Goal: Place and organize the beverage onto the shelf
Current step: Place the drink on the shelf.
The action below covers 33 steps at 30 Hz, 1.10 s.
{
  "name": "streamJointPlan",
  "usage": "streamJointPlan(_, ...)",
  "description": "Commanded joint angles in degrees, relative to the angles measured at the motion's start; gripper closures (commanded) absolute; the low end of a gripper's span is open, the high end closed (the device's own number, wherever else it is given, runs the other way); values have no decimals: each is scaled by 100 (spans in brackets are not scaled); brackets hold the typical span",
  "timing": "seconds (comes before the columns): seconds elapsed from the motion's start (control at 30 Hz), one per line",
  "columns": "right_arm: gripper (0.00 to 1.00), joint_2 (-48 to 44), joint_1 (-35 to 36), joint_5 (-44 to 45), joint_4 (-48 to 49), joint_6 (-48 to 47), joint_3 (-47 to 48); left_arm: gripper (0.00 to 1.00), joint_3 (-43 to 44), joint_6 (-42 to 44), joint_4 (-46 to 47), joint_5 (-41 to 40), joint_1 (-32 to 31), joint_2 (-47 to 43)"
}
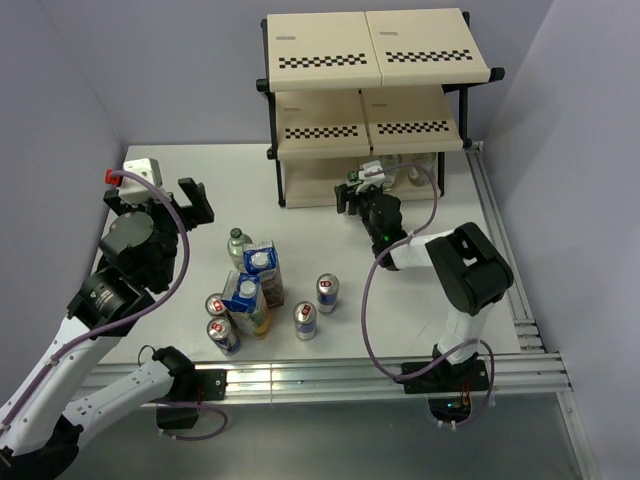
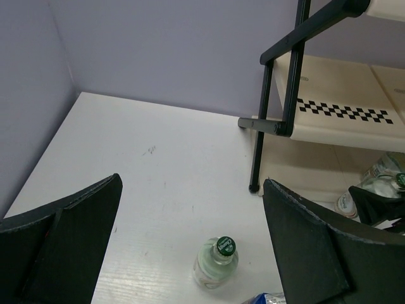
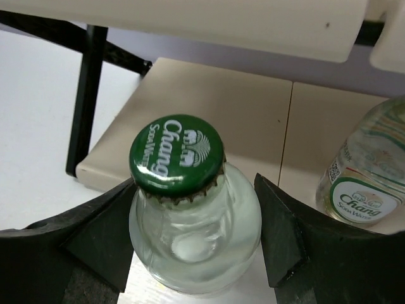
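Note:
The shelf (image 1: 375,60) stands at the back of the table, and its lowest cream board (image 3: 209,107) lies just ahead of my right gripper (image 3: 195,190). That gripper (image 1: 350,195) is shut on a clear bottle (image 3: 193,240) with a green cap, upright at the board's front edge. Another clear bottle (image 3: 364,183) stands on that board to the right. My left gripper (image 2: 191,183) is open and empty, hovering above a lone green-capped bottle (image 2: 216,261) on the table. Two cartons (image 1: 262,262) (image 1: 243,295) and several blue-and-silver cans (image 1: 305,320) stand at the centre front.
The shelf's black frame post (image 2: 261,126) rises to the right of the left gripper. Purple walls close in the table on the left, back and right. A metal rail (image 1: 500,260) runs along the table's right side.

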Motion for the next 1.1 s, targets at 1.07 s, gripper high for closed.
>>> streamJointPlan(1.07, 100, 1560, -381, 290, 2738, 432, 1762, 0, -255, 127, 572, 260, 3, -479)
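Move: On the left half of the bottom shelf, just left of its seam, is the empty spot for the soda bottle the right hand already holds: some 11 cm ahead of that hand, straight on, board about 10 cm below. A standing bottle is about 12 cm ahead and 12 cm right, another about 12 cm ahead and 21 cm right. The shelf's left front post is about 8 cm ahead and 18 cm left. From the left hand, the spot is roughly 30 cm ahead, 45 cm right and 30 cm below. Carrying the upright soda bottle forward about 7 cm, the right hand brings it towards the gap beneath the middle shelf, to the left of the bottles already standing. Along the way it dips slightly, lifts some 2.5 cm, then sinks about 3 cm, ending a little lower than it began. The fingers keep their hold. ##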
